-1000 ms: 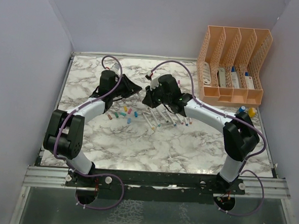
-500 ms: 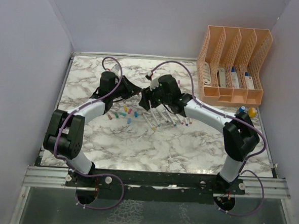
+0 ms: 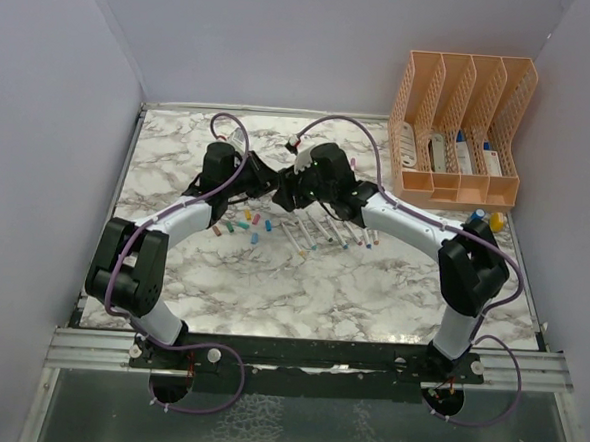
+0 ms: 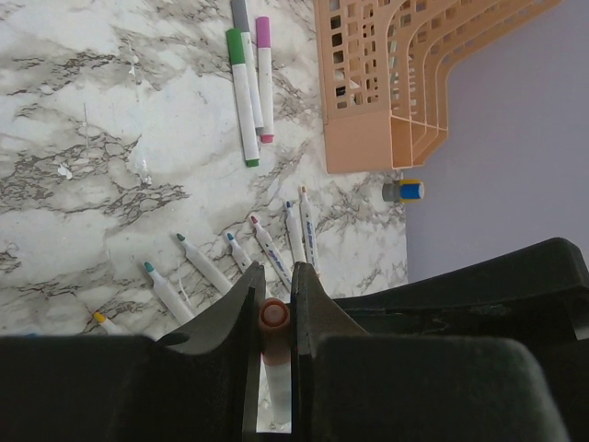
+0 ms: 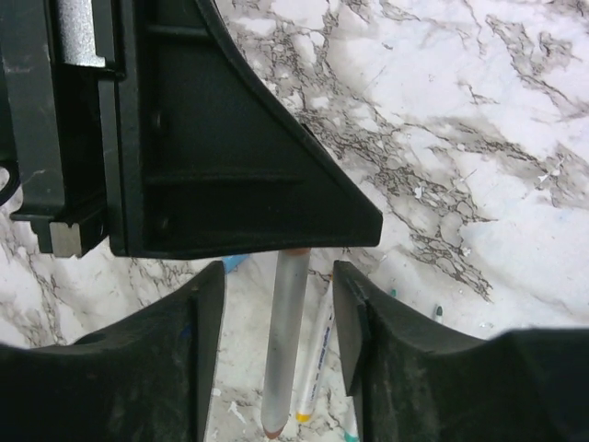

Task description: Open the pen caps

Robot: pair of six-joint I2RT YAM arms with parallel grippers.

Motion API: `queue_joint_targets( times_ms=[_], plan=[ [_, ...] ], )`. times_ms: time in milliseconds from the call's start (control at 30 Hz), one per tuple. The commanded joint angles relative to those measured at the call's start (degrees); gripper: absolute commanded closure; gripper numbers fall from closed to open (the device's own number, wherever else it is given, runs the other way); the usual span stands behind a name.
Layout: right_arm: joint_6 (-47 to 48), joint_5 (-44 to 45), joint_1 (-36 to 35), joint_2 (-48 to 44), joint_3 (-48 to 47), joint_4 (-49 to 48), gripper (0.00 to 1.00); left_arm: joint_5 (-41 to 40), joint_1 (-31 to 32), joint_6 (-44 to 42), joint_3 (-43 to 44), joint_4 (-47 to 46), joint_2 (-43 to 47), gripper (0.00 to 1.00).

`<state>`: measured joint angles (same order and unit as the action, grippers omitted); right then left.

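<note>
My left gripper [image 4: 274, 318] is shut on the orange end of a white-barrelled pen [image 4: 274, 315], held above the table. In the right wrist view that pen's barrel [image 5: 287, 341] hangs between the fingers of my open right gripper [image 5: 281, 308], touching neither finger. The two grippers meet tip to tip [image 3: 278, 177] over the table's middle. Several uncapped pens [image 3: 319, 231] lie in a row below them. Loose pen caps [image 3: 245, 221] in teal, pink, orange and blue are scattered to their left. Three capped pens, green [image 4: 244, 97], grey and pink [image 4: 264, 78], lie farther off.
A peach lattice file organiser [image 3: 461, 131] stands at the back right corner, holding a few items. Small blue and yellow bottle-like items [image 3: 485, 219] sit in front of it near the right wall. Purple cables loop over both arms.
The two grippers have moved toward each other and now meet, with the right one's jaws opened around the pen barrel. The left gripper keeps its hold on the pen.
</note>
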<state>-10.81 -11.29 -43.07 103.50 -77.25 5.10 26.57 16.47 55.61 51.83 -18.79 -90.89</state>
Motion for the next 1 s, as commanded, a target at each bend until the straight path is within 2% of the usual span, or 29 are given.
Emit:
queue_joint_targets(
  times_ms=[0,200,300,333,533,767,967],
  plan=[
    [-0.61,-1.45,-0.26,1.82,-2.25,-1.38,0.55,1.2,0.72,-0.77,1.01,-1.45,2.46,1.0],
    [-0.84,-1.63,-0.26,2.31,-2.51,-1.5,0.71,1.11,1.07,-0.7,1.32,-1.47,2.78,1.0],
    [-0.91,-1.63,-0.22,2.12,-2.26,-1.41,0.97,0.92,1.03,-0.79,1.47,-1.48,2.81,1.0],
    [-0.94,-1.59,-0.26,1.95,-2.03,-1.46,0.98,0.75,1.11,-0.87,1.58,-1.44,2.8,1.0],
    [-1.03,-1.01,-0.26,-0.81,1.77,-0.95,0.98,-2.5,0.73,-3.02,5.11,1.54,2.01,1.0],
    [-1.85,-0.64,-0.26,-6.98,10.87,1.0,0.99,-4.35,-2.4,-3.59,11.69,3.46,-2.86,1.0],
    [-2.89,4.25,-0.26,-12.49,17.86,2.71,0.99,-4.62,-3.29,-5.6,13.21,6.1,-4.82,1.0]
  ],
)
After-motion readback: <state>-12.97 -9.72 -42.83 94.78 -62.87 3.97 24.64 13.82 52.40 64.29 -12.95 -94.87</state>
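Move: The brown pen, still capped and held by its cap in the left fingers, has its middle about 4 cm back, 2 cm right and 2 cm below the left hand. It already lies between the right hand's half-open fingers. On the table some 11 cm below the right hand, a blue cap lies about 3 cm left and 1 cm ahead, a pink cap 6 cm left and 2 cm ahead, and the orange-tipped pen 4 cm right and 4 cm back. The brown pen's body is pinched by the right fingers, which sink about 1 cm as they close, while the left fingers keep their hold on its cap. After a small lift the hands pull quickly apart: the right draws the pen back, to the right and down, about 6 cm, and the left takes the cap some 5 cm forward and upward. ##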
